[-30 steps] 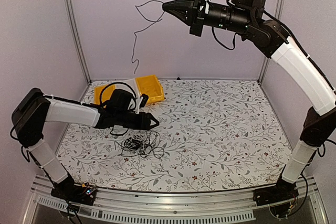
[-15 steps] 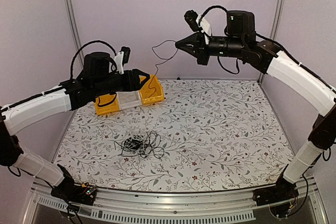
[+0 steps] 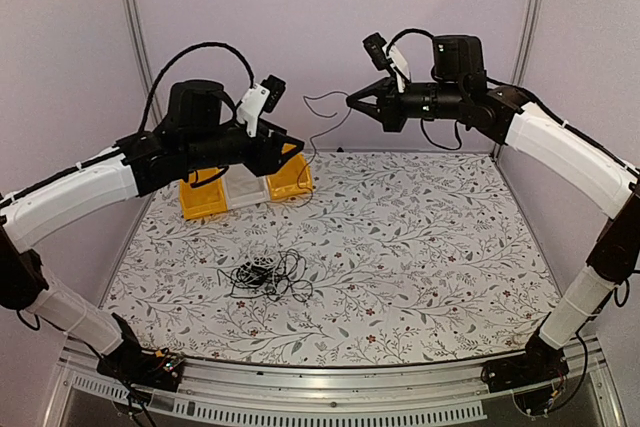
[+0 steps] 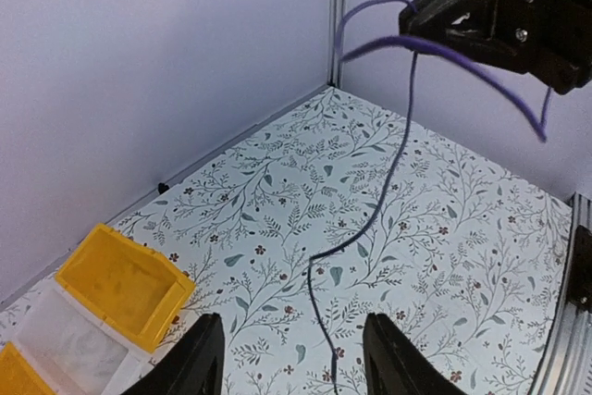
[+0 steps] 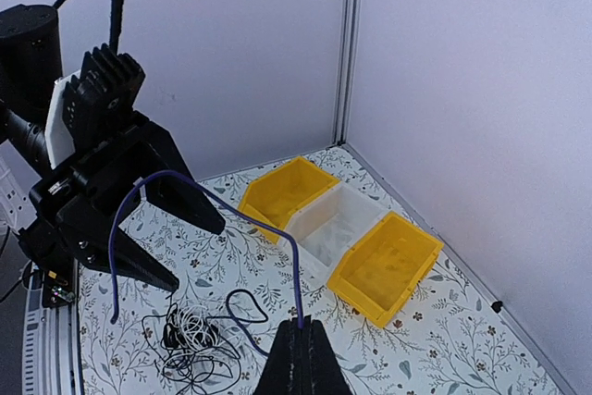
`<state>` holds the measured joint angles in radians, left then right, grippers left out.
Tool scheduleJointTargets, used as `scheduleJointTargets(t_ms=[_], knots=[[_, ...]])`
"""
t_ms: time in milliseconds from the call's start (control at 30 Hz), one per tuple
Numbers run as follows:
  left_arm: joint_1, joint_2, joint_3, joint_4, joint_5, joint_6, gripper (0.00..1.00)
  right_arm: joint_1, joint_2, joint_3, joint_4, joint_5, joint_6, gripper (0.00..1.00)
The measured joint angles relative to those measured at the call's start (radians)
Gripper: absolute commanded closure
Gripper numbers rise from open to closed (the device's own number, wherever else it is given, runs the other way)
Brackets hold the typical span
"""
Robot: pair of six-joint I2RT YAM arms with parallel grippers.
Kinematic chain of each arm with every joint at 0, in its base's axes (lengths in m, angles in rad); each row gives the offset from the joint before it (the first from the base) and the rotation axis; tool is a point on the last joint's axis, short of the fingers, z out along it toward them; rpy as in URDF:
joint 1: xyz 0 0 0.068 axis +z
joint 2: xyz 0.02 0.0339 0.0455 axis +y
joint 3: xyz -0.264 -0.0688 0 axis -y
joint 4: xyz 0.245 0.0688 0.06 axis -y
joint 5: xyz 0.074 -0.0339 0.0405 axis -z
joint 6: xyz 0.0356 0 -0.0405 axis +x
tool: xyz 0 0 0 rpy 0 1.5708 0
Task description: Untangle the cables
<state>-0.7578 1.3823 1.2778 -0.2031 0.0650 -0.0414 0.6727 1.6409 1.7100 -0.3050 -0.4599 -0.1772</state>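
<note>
My right gripper [image 3: 351, 101] is high in the air at the back and shut on one thin dark cable [image 5: 298, 265]. That cable [image 4: 408, 117] arcs out from the jaws and hangs down toward the table. My left gripper [image 3: 290, 154] is raised opposite it, jaws open. In the left wrist view the hanging cable passes between its two fingers [image 4: 199, 358] without touching them. The other cables [image 3: 266, 275], black ones and a white one, lie in a tangled pile on the table below.
Two yellow bins [image 3: 287, 175] with a white bin [image 5: 333, 224] between them stand at the back left of the flowered table [image 3: 430, 247]. Walls and metal posts [image 3: 135, 47] close in the back and sides.
My left arm lifted off the table by the pile and rose toward the hanging cable. My right gripper came down and slightly right with the cable still in it.
</note>
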Motion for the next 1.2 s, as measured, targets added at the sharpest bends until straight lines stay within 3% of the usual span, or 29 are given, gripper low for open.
scheduleJointTargets(t_ms=[167, 467, 800, 967, 1100, 1200], knots=[[-0.041, 0.067, 0.061, -0.008, 0.04, 0.114, 0.45, -0.002, 0.0, -0.014, -0.002, -0.023, 0.025, 1.0], [-0.095, 0.17, 0.15, -0.014, 0.031, 0.233, 0.54, -0.001, 0.0, -0.016, -0.002, -0.058, 0.054, 1.0], [-0.122, 0.203, 0.167, -0.02, -0.041, 0.314, 0.8, -0.001, 0.0, -0.023, -0.002, -0.074, 0.066, 1.0], [-0.126, 0.202, 0.167, -0.019, -0.06, 0.327, 1.0, -0.001, 0.0, -0.025, -0.001, -0.074, 0.066, 0.99], [-0.126, 0.192, 0.159, -0.021, -0.077, 0.317, 1.0, -0.005, 0.0, -0.043, -0.004, -0.073, 0.07, 0.52], [-0.117, 0.177, 0.145, -0.025, -0.077, 0.292, 1.0, -0.018, 0.0, -0.055, -0.017, -0.073, 0.076, 0.38]])
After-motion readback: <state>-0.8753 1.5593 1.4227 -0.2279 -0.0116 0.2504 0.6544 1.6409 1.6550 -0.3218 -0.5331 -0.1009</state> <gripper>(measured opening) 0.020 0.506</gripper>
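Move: The strand hanging from the right fingers is about 6 cm to the left hand's right, level with it in reach and some 2 cm lower; the right fingertips pinching that cable are about 11 cm right, 2 cm farther out and 6 cm higher. The tangled pile lies 5 cm left, 3 cm back and roughly 31 cm below the left hand. From the right hand, the strand is about 5 cm left, 1 cm back and 7 cm down. The left hand, half open, goes about 7 cm to the right towards the right gripper, sinking a couple of centimetres while rolling its left side up some 15 degrees and turning slightly clockwise with its tips lifting, then stays there as its fingers shut and pinch the hanging cable just below the right fingertips. The right hand keeps its hold nearly in place, easing back about 1 cm, and only once the left has closed does it open halfway and let go of the cable, sinking a little. ##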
